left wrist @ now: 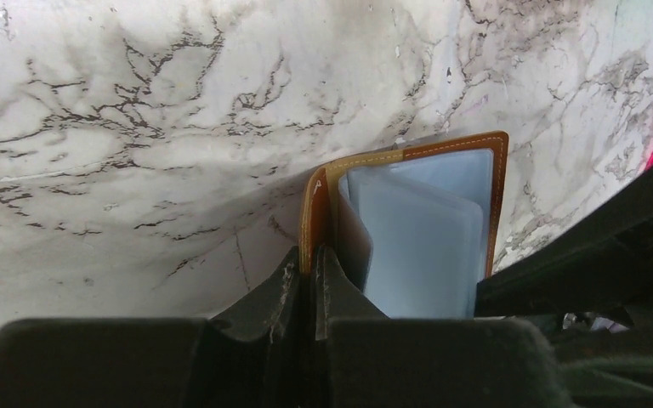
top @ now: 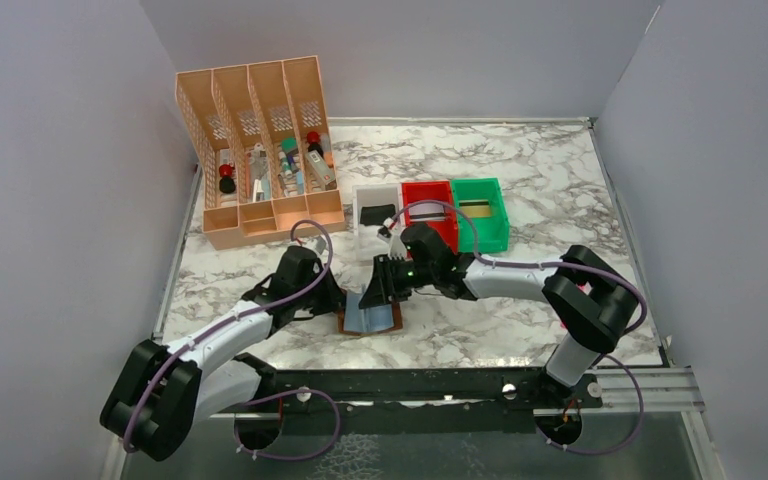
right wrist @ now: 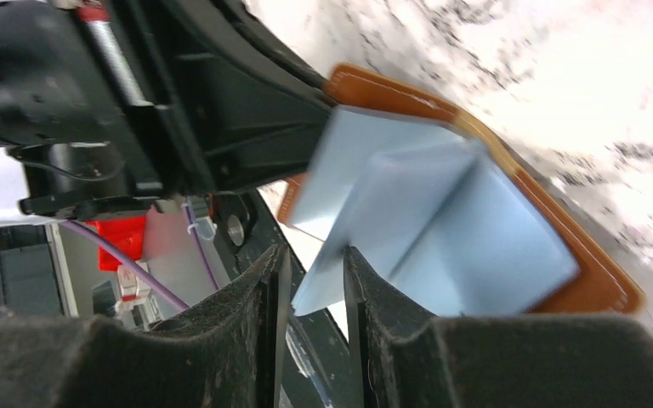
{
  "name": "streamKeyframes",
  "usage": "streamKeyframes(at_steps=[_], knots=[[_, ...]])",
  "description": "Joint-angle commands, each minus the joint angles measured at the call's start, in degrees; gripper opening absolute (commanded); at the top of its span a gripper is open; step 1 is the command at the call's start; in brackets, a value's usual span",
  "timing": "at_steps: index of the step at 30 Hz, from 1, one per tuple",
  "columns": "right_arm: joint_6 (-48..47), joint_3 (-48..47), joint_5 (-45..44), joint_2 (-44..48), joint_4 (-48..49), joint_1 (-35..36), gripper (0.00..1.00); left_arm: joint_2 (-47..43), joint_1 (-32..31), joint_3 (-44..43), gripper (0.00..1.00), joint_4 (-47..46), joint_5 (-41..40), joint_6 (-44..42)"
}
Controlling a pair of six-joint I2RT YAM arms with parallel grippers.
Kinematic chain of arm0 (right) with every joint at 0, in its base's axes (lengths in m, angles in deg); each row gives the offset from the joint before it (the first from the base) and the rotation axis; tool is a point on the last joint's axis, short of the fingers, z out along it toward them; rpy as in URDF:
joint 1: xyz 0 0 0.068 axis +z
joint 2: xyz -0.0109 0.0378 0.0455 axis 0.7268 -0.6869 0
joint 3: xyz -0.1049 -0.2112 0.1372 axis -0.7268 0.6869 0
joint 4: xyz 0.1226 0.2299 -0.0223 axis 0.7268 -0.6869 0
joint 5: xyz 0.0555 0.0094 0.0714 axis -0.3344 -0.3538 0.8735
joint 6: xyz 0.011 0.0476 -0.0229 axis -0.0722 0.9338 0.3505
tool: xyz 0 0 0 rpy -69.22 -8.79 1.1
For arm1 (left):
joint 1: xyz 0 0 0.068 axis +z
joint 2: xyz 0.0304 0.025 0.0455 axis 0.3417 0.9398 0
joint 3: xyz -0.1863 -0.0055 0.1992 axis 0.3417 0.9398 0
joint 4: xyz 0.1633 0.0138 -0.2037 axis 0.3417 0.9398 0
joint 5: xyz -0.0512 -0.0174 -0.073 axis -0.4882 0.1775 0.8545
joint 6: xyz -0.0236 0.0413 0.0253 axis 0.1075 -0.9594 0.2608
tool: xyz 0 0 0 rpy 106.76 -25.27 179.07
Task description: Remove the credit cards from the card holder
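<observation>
The brown card holder (top: 370, 318) lies open on the marble table between both arms, its grey-blue clear sleeves (right wrist: 476, 229) fanned upward. My left gripper (left wrist: 313, 253) is shut on the holder's raised brown cover flap (left wrist: 309, 217) at its left side. My right gripper (right wrist: 315, 255) comes in from the right and stands open, with the corner of one grey-blue leaf (right wrist: 327, 285) lying loose between its fingers. In the top view the right gripper (top: 378, 290) hovers over the holder's far edge. I cannot tell the credit cards apart from the sleeves.
Behind the holder stand a white bin (top: 377, 195) with a dark flat item, a red bin (top: 430, 205) and a green bin (top: 480, 210). A peach slotted organiser (top: 260, 150) with small items sits at the back left. Grey walls enclose the table.
</observation>
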Motion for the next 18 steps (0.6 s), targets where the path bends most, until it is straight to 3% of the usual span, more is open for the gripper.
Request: streamKeyframes(at_steps=[1, 9, 18], knots=[[-3.6, -4.0, 1.1, -0.2, -2.9, 1.7, 0.35, 1.1, -0.1, 0.8, 0.05, -3.3, 2.1, 1.4], [-5.2, -6.8, 2.1, -5.8, -5.6, 2.9, 0.37, -1.5, -0.1, 1.5, 0.2, -1.8, -0.8, 3.1], [-5.3, -7.8, -8.5, -7.4, -11.7, 4.2, 0.38, -6.5, 0.0, -0.2, 0.44, 6.6, -7.0, 5.0]])
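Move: The open card holder, its clear sleeves spread, has its middle about 2 cm back from the right hand, level sideways and some 6 cm below. It lies roughly 5 cm to the left hand's right, 3 cm back and 3 cm lower; the left fingers are shut on its leather cover. From the right hand, the white tray is about 20 cm ahead and 2 cm right, the red tray 20 cm ahead and 14 cm right. Up and to the left by about 2 cm, carrying on the sweep of the raised sleeve over towards the left hand, the right hand then sinks some 5 cm, drawing slightly back, and brings its part-open fingertips down onto the turned sleeve. Meanwhile the left hand nearly holds its place, opens its fingers around the leather cover and eases about 1 cm left. ##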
